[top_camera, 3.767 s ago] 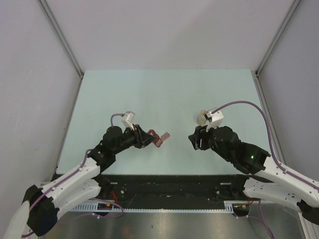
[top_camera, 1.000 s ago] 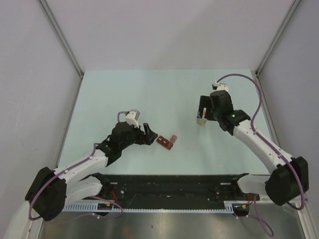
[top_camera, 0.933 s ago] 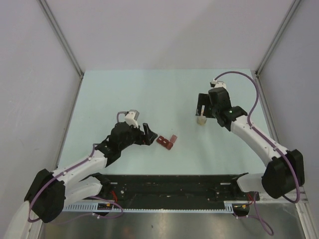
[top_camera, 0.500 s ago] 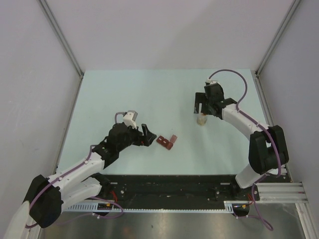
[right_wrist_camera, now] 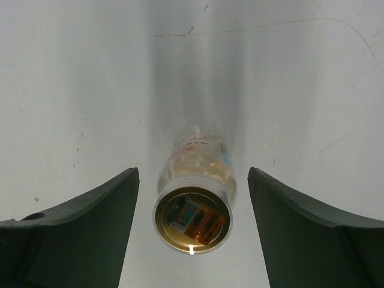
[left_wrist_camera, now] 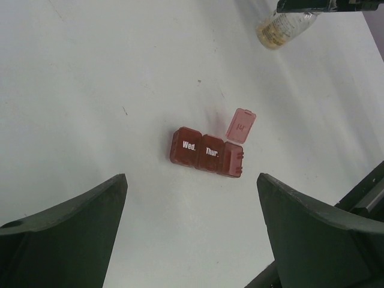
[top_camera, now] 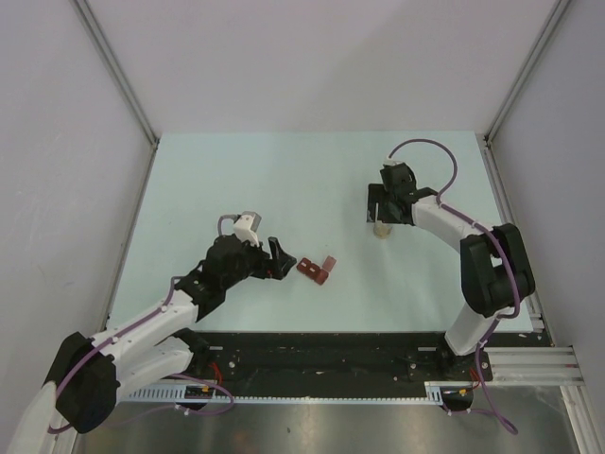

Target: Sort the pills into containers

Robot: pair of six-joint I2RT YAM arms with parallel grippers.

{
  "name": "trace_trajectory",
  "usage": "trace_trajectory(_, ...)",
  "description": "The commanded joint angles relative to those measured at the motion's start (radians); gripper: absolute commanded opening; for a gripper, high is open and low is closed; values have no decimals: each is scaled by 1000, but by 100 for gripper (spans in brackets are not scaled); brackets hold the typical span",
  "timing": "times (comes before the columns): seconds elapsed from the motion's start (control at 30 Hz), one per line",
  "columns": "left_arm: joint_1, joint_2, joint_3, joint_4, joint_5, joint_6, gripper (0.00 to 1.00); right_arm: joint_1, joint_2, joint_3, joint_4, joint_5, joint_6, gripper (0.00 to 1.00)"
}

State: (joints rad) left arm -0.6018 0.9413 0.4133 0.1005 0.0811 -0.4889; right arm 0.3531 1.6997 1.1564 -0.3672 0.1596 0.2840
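The containers are a dark red pill box [top_camera: 317, 270] [left_wrist_camera: 207, 152] lying flat on the table, two lids marked Wed. and Thur. shut and its right end lid [left_wrist_camera: 241, 125] flipped open. My left gripper [top_camera: 276, 257] [left_wrist_camera: 192, 240] is open just short of the box, touching nothing. A small clear bottle [top_camera: 381, 229] [right_wrist_camera: 193, 198] stands upright, with tan contents showing through its wall; single pills cannot be made out. My right gripper [top_camera: 378, 203] [right_wrist_camera: 192, 225] hangs open above the bottle, a finger [right_wrist_camera: 78, 228] on each side with gaps to the glass.
The pale green table [top_camera: 284, 180] is walled by grey panels at the left, back and right. The bottle [left_wrist_camera: 282, 27] also shows at the far top of the left wrist view, under the right arm. A black rail [top_camera: 321, 345] runs along the near edge.
My right arm has swung its elbow out to the right and brought its gripper down over the bottle, jaws opened wider. The left gripper has drawn back a little from the pill box.
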Motion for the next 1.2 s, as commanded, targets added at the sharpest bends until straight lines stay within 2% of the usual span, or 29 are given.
trace_trajectory(0.0, 4, -19, -14, 4, -6, 4, 95, 3, 37, 40, 16, 9, -2, 78)
trace_trajectory(0.2, 4, -22, -10, 1, -9, 6, 95, 6, 52, 40, 17, 9, -2, 71)
trace_trajectory(0.3, 4, -25, -10, -2, -15, 7, 95, 6, 54, 40, 24, 6, -2, 64)
trace_trajectory(0.4, 4, -33, -8, -5, -20, 7, 95, 6, 51, 40, 24, -3, -6, 50)
trace_trajectory(0.43, 4, -38, -8, -7, -20, 7, 95, 7, 48, 40, 22, -6, -8, 41)
trace_trajectory(0.5, 2, -47, -4, -15, -23, 12, 95, 6, 29, 40, 16, -31, -19, 32)
trace_trajectory(0.53, 4, -52, -1, -19, -23, 13, 95, 7, 20, 42, 11, -47, -26, 24)
trace_trajectory(0.63, 2, -94, 9, -25, -9, 24, 94, 20, -44, 40, -13, -115, -54, 12)
trace_trajectory(0.77, -4, -186, 24, -25, 37, 67, 94, 56, -143, 42, -78, -295, -94, 9)
trace_trajectory(0.87, -65, -228, 53, -50, -1, 165, 94, 105, -198, 42, -156, -443, -101, 8)
trace_trajectory(1.03, -211, -251, 73, -24, 0, 260, 95, 295, -284, 42, -269, -472, -95, 7)
trace_trajectory(1.17, -300, -271, 64, 28, -14, 352, 95, 363, -359, 43, -283, -531, -37, 8)
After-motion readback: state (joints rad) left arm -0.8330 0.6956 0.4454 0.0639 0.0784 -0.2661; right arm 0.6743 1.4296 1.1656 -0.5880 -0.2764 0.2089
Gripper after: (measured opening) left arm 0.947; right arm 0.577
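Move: The pill bottle stands between the right hand's open fingers, its middle about 1 cm ahead and 3 below, no offset sideways. The organizer lies some 20 cm left and 14 back from that hand, 6 lower; its open lid is around 16 left, 11 back and 7 below. From the left hand, the bottle is roughly 29 cm right, 14 ahead and 2 below. Right hand dips, pinches the bottle, carries it some 19 cm back-left and up towards the organizer; left rises back. ##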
